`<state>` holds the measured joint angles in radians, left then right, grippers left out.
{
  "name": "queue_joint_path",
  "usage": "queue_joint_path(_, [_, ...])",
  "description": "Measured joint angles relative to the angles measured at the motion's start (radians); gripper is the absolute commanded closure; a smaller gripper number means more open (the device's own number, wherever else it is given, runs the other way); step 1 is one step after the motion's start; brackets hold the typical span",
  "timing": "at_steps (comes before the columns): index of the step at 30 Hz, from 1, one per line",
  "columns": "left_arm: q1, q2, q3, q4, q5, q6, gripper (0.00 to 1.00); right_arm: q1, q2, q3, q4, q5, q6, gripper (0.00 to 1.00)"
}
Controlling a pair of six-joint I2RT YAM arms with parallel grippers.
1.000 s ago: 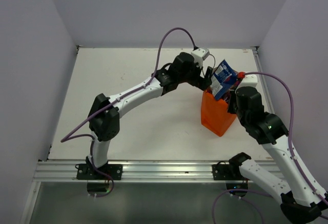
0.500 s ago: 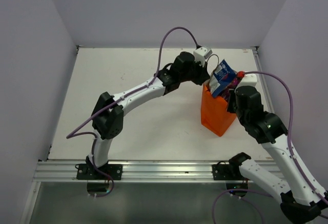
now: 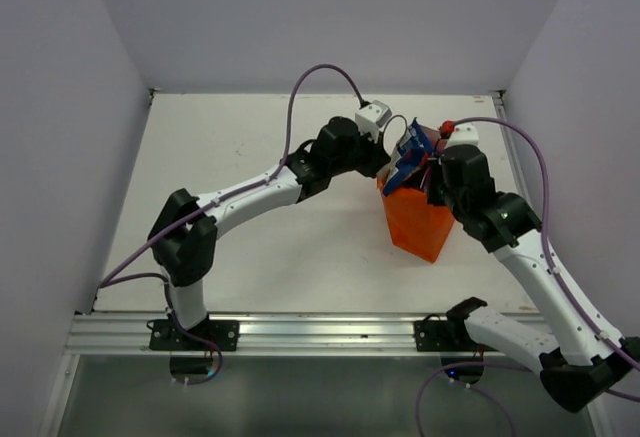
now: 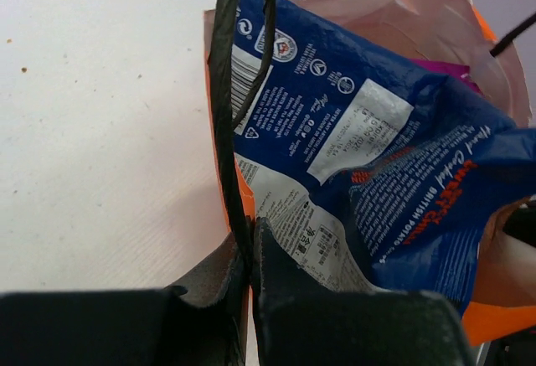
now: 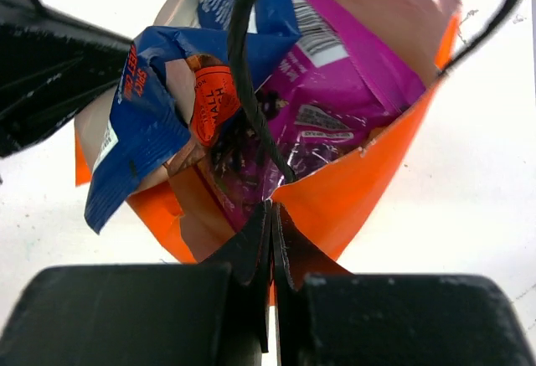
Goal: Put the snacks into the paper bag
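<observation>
The orange paper bag (image 3: 415, 225) stands upright at the table's right, held from both sides. My left gripper (image 3: 386, 171) is shut on its left rim, pinching the orange edge and the dark cord handle (image 4: 223, 90) at the fingertips (image 4: 251, 234). My right gripper (image 5: 273, 212) is shut on the opposite rim of the paper bag (image 5: 364, 186). A blue-and-white packet (image 4: 368, 131) sticks out of the bag's mouth, crumpled and tilted (image 3: 408, 162). Inside lie a magenta packet (image 5: 335, 90) and a darker purple one (image 5: 251, 169). The other snacks are hidden.
The white table (image 3: 250, 157) stretches to the left of the bag, with walls on three sides. The aluminium rail (image 3: 300, 332) with both arm bases runs along the near edge. Purple cables loop above the arms.
My left gripper has closed on the bag's left rim. Both arms and the bag have shifted a little to the left, and the blue-and-white packet sits lower in the mouth.
</observation>
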<state>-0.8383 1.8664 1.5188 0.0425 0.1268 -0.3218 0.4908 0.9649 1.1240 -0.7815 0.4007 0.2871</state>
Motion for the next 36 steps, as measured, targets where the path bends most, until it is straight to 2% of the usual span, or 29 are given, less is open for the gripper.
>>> queue_joint_path(6, [-0.002,-0.094,-0.087,-0.012,-0.079,-0.004,0.97,0.013,0.050,0.055,0.001,-0.003,0.000,1.00])
queue_joint_path(16, [-0.001,-0.188,-0.115,-0.090,-0.219,-0.018,0.97,0.134,0.175,0.135,-0.003,0.002,0.000,1.00])
queue_joint_path(26, [0.000,-0.410,-0.185,-0.230,-0.375,-0.019,0.97,0.234,0.293,0.236,0.002,0.021,0.000,1.00])
queue_joint_path(36, [0.000,-0.547,-0.292,-0.263,-0.432,-0.064,0.97,0.315,0.332,0.256,0.005,0.029,0.000,1.00])
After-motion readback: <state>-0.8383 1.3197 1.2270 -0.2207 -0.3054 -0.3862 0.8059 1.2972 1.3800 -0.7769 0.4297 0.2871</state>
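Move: Both hands already hold the paper bag, still to be carried to the bare middle of the table, some 10 cm left of the left hand, 1 cm back, 22 below. The bag's middle is about 7 cm right of that hand, 2 ahead, 10 below; the blue crisp packet 6 right, 3 ahead, 1 below. From the right hand: table middle 20 left, 3 ahead, 25 below; bag 3 left, 6 ahead, 13 below; packet 4 left, 7 ahead, 3 below. Still gripping the bag, both hands carry it left about 15 cm, the left also rising, then dipping slightly. ##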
